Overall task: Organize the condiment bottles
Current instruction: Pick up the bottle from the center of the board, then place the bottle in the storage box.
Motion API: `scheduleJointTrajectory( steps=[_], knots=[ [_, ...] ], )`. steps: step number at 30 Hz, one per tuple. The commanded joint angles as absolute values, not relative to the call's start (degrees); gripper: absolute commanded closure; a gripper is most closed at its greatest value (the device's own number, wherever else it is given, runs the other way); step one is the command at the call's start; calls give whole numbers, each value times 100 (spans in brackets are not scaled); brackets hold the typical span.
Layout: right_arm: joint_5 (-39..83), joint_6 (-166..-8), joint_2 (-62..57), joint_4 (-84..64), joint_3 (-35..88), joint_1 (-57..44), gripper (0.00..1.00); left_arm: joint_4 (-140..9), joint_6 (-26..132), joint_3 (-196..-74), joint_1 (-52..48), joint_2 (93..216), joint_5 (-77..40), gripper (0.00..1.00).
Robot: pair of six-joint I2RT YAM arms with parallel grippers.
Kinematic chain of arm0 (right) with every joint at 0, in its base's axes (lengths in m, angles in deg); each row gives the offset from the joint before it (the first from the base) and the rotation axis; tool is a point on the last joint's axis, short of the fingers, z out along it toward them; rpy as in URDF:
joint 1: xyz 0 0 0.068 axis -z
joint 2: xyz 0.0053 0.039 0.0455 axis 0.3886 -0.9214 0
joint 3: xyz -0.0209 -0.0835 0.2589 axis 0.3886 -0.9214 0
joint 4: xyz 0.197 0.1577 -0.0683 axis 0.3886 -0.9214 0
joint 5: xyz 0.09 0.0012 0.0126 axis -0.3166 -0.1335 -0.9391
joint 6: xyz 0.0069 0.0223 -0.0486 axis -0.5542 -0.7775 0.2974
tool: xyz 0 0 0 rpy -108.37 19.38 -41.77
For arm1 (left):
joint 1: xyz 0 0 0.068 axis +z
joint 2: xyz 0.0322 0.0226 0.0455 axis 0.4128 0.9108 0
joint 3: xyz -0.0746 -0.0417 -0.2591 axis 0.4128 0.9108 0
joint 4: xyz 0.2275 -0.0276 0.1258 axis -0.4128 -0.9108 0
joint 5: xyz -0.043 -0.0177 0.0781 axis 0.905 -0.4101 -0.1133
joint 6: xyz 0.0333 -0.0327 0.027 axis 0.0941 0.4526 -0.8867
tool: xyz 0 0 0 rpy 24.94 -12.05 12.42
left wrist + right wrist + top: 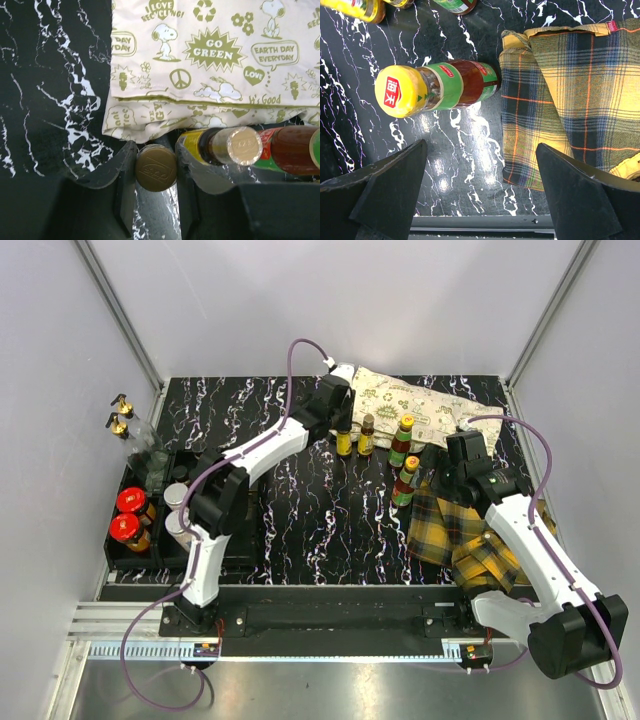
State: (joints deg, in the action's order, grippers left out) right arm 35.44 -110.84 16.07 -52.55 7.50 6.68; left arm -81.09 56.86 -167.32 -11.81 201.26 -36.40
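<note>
My left gripper [156, 161] is shut on the brown cap of a small yellow-labelled bottle [156, 167], which stands at the back middle of the table [344, 440] under the gripper [340, 423]. Right beside it stands a dark bottle [235, 146] [366, 435], then a red sauce bottle [295, 150]. Two yellow-capped, green-labelled sauce bottles [401, 440] [406, 480] stand further right. In the right wrist view one of them [440, 90] is up and to the left of my right gripper [480, 200], which is open and holds nothing [438, 472].
A black compartment tray [120, 558] at the left holds two red-lidded jars [130, 502], silver-lidded shakers [176, 495] and clear gold-capped bottles [125, 430]. A white printed cloth [420, 405] lies behind the bottles. A yellow plaid cloth [465, 530] lies at the right.
</note>
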Motion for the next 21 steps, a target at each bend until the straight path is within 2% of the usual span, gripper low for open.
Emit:
scheduleJointTrajectory(
  steps=[1, 13, 21],
  knots=[
    [3649, -11046, 1762, -5279, 957, 704, 0, -7955, 5500, -16752, -1183, 19204, -3911, 100],
    [3561, -11064, 1762, -5271, 912, 704, 0, -8359, 5297, -15715, -1183, 17305, -5080, 100],
    [3482, -11082, 1674, -5253, 921, 704, 0, -8210, 5551, -14450, -982, 16066, -5933, 100]
  ],
)
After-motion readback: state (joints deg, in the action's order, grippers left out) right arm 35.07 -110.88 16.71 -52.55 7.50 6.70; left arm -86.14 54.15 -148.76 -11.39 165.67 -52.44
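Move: The left hand already has the yellow-labelled bottle by its cap, and the black tray's nearest far-side compartment lies about 23 cm to its left and 7 cm back, some 9 cm lower. A second yellow-labelled bottle stands about 5 cm to the hand's right, level with it. A sauce bottle stands some 12 cm right and 3 cm back. From the right hand, the held bottle is about 21 cm ahead and 21 cm left. Up and to the left, drawing back as well, the left arm carries the bottle away from the printed cloth and the neighbouring bottles towards the black tray. It climbs some 16 cm, easing off near the end while the leftward swing of about 13 cm goes on. The fingers keep their grip on the cap as the hand tips upward and turns counter-clockwise, roughly 15 degrees each. ##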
